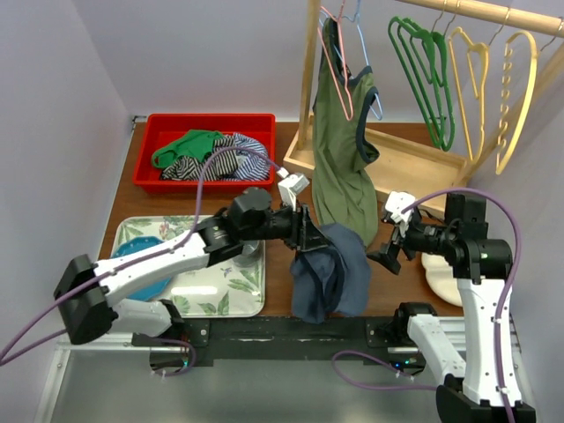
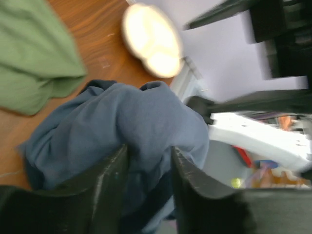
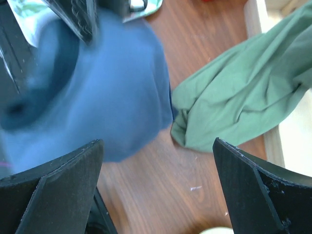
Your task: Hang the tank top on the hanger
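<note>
My left gripper [image 1: 306,240] is shut on a bunch of the navy-blue tank top [image 1: 331,275] and holds it above the table's front middle, so the cloth hangs down crumpled. In the left wrist view the cloth [image 2: 122,122] fills the gap between my jaws [image 2: 148,152]. No print shows on it. My right gripper [image 1: 389,253] is open and empty, just right of the tank top. In the right wrist view [image 3: 157,145] the blue cloth [image 3: 102,87] is ahead to the left. The thin mustard-yellow hanger [image 1: 470,88] hangs on the wooden rail at the back right, far from both grippers.
An olive tank top [image 1: 344,154] on a light-blue hanger hangs just behind the navy one. Green hangers [image 1: 425,75] and a holed yellow hanger [image 1: 522,97] share the rail. A red bin of clothes [image 1: 159,132], a floral tray [image 1: 225,286] and a cream dish [image 1: 441,275] are on the table.
</note>
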Robot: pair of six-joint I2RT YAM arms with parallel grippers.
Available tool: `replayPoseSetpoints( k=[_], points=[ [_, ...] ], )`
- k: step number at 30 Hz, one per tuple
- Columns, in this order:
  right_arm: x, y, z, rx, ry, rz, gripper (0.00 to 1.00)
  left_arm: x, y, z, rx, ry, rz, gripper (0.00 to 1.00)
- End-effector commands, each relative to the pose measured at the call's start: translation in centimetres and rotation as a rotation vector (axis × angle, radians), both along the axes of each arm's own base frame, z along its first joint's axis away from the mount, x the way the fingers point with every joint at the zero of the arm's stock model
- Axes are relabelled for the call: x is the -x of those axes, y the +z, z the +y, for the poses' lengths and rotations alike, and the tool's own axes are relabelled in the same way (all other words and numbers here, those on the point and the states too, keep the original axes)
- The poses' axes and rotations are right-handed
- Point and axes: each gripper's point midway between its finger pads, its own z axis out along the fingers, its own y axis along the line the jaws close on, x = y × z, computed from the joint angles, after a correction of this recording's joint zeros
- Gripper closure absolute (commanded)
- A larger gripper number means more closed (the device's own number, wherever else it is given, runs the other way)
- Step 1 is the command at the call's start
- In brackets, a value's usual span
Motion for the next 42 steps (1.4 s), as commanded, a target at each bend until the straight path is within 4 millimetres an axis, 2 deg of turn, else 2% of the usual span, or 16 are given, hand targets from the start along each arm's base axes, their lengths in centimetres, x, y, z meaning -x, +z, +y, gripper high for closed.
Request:
replayPoseSetpoints(
  k=[1, 2, 3, 7, 11, 12, 13, 15, 20, 25, 27, 30, 36, 37, 39, 42],
  points=[
    [-0.4, -2.9, -0.7, 0.046, -0.003, 0.077, 0.02, -3.6, -3.4, 0.0, -0.107, 0.116, -0.109, 0.39],
    [-0.3, -3.4, -0.7, 0.046, 0.004, 0.099, 0.01, -4.0, -4.8, 0.4, -0.164, 0.125, -0.112, 0.31],
    [-0.3, -4.0, -0.5, 0.038, 0.017, 0.131, 0.01, -4.7, -5.2, 0.9, -0.199, 0.16, -0.138, 0.3],
    [0.1, -6.3, 0.2, 0.027, 0.097, 0.226, 0.03, -5.3, -5.1, 3.4, -0.299, 0.19, -0.24, 0.26],
    [0.0, -7.9, 1.8, 0.077, 0.167, 0.272, 0.06, -3.4, -3.8, 5.2, -0.295, 0.143, -0.278, 0.25],
    [0.8, -8.6, 3.1, 0.106, 0.225, 0.283, 0.06, -2.6, -4.0, 5.3, -0.29, 0.106, -0.272, 0.25],
    [-0.2, -9.0, 3.4, 0.139, 0.192, 0.261, 0.06, -1.9, -4.9, 5.7, -0.303, 0.086, -0.256, 0.25],
    [0.3, -9.6, 4.9, 0.164, 0.237, 0.257, 0.06, -0.5, -5.1, 6.3, -0.284, 0.055, -0.235, 0.25],
    [-0.7, -11.6, 6.2, 0.279, 0.261, 0.261, 0.06, 2.4, -8.1, 8.8, -0.292, 0.032, -0.162, 0.25],
    [0.2, -14.3, 8.0, 0.384, 0.301, 0.268, 0.08, 4.3, -10.9, 10.2, -0.291, 0.043, -0.076, 0.25],
    [0.3, -15.6, 7.7, 0.457, 0.288, 0.271, 0.13, 4.8, -11.6, 10.1, -0.279, 0.041, -0.053, 0.25],
    [-0.9, -16.0, 6.0, 0.542, 0.209, 0.222, 0.23, 5.2, -12.2, 9.5, -0.28, 0.037, -0.042, 0.25],
    [-2.2, -12.9, 2.8, 0.573, 0.064, 0.13, 0.52, 4.4, -13.2, 7.5, -0.338, 0.038, -0.055, 0.25],
    [-2.5, -12.6, 2.2, 0.574, 0.034, 0.124, 0.61, 4.2, -14.1, 7.2, -0.374, 0.037, -0.048, 0.25],
    [-3.3, -12.0, 0.9, 0.566, -0.036, 0.11, 0.63, 3.3, -13.4, 6.3, -0.387, 0.059, -0.077, 0.25],
    [-4.3, -11.6, 0.0, 0.554, -0.113, 0.093, 0.62, 2.0, -14.2, 5.1, -0.439, 0.085, -0.09, 0.25]
  ],
)
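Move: The grey-blue tank top hangs at the left hand's already parting fingers, its middle about 7 cm back, 5 cm right and 10 cm below; the grey mug stands 16 cm left of that hand, 4 cm ahead, 20 cm below. From the right hand, the tank top is some 11 cm left, 7 cm back, 11 cm down, the green garment's hem 5 cm left, 9 cm ahead, and the cream plate 25 cm right, level, both some 22 cm below. Left frees the tank top, sinking 17 cm, leftward; right dips about 16 cm to it, closing, then rises rightward. ##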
